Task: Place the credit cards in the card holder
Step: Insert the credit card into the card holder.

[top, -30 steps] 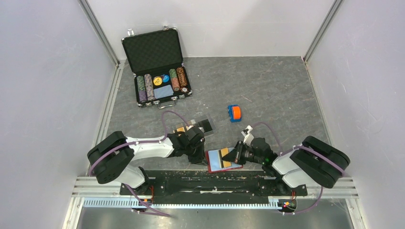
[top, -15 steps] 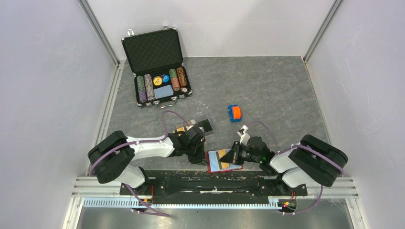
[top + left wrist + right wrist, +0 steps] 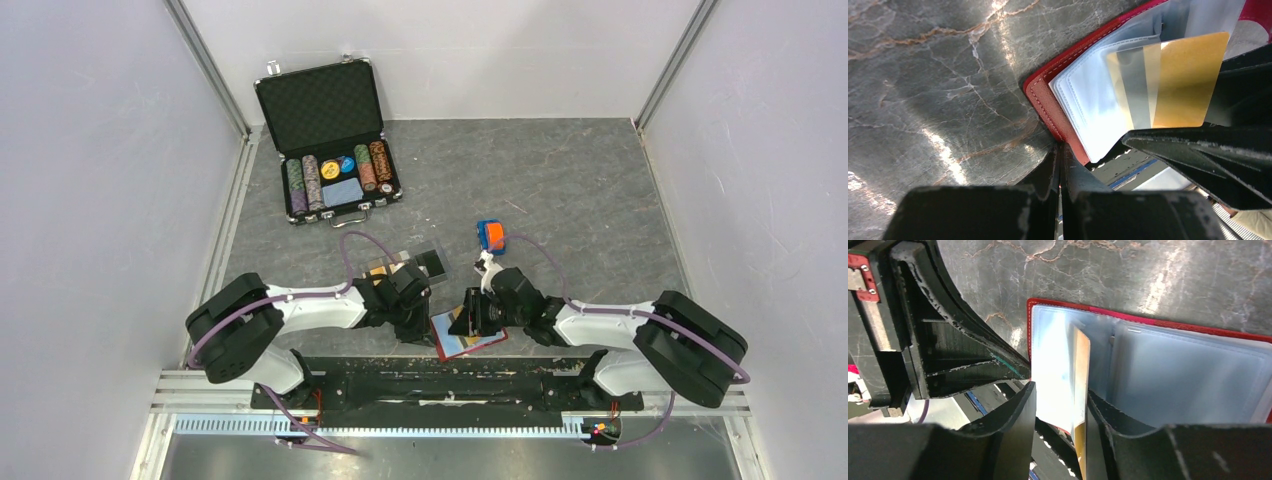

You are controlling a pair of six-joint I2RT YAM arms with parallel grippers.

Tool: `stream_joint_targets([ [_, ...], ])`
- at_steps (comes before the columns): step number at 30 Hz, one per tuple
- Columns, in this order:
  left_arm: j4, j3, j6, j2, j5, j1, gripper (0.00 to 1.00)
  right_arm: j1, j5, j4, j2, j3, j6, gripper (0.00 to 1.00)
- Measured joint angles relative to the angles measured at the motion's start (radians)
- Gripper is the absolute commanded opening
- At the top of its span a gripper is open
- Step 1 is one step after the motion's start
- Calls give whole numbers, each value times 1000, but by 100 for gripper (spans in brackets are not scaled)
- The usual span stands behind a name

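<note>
A red wallet point(image 3: 470, 343) lies open at the table's near edge, its clear sleeves point(image 3: 1188, 380) spread. A gold credit card point(image 3: 1188, 80) sticks out of a sleeve. My right gripper point(image 3: 1060, 390) is open around that card point(image 3: 1080, 365), which stands edge-on against the right finger, with a gap to the left finger. My left gripper point(image 3: 1060, 147) is shut, its tips at the wallet's red edge point(image 3: 1045, 97). The clear card holder point(image 3: 425, 262) sits just behind my left gripper point(image 3: 417, 322), with an orange card point(image 3: 378, 270) at its left end.
A black chip briefcase point(image 3: 330, 140) stands open at the back left with rows of chips. A small orange and blue object point(image 3: 490, 236) lies behind my right gripper point(image 3: 462, 322). The black rail point(image 3: 440, 385) runs just in front of the wallet's near edge.
My right gripper has moved left across the wallet and gone from shut to open around the gold card. The left arm has stayed put.
</note>
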Motion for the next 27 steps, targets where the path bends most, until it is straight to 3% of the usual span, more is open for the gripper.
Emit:
stream_joint_targets([
  [6,0,3,0,3,0,0,2,22,16,-76,-29,38,-29,71],
  [9,0,9,0,9,-2,-2,2,29,23,-106,-63,42,-42,81],
  [19,3,23,0,24,-1,-2,2,32,45,-174,-110,48,-70,88],
  [27,3,23,0,25,-1,-2,2,34,76,-254,-126,76,-112,88],
])
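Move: The gold card is stuck partway into a pocket on the left page of the open card holder. Its middle lies between the right hand's part-open fingers, about 1 cm back, 1 cm right and 1 cm below. The holder's middle is some 2 cm right, 1 cm back and 2 cm below that hand; the clear tray is about 12 cm ahead and 10 cm left. For the shut left hand, the card lies roughly 6 cm right and 2 cm ahead, and the holder's middle 7 cm right and 1 cm ahead. The gold card is left in its pocket as the right hand's fingers, already about a third open, spread to nearly full width around it. That hand climbs about 1.5 cm above the page, then eases roughly 1 cm to the right with a slight tilt, the finger on its right staying close behind the card. The left hand stays shut and low by the holder's left edge. ##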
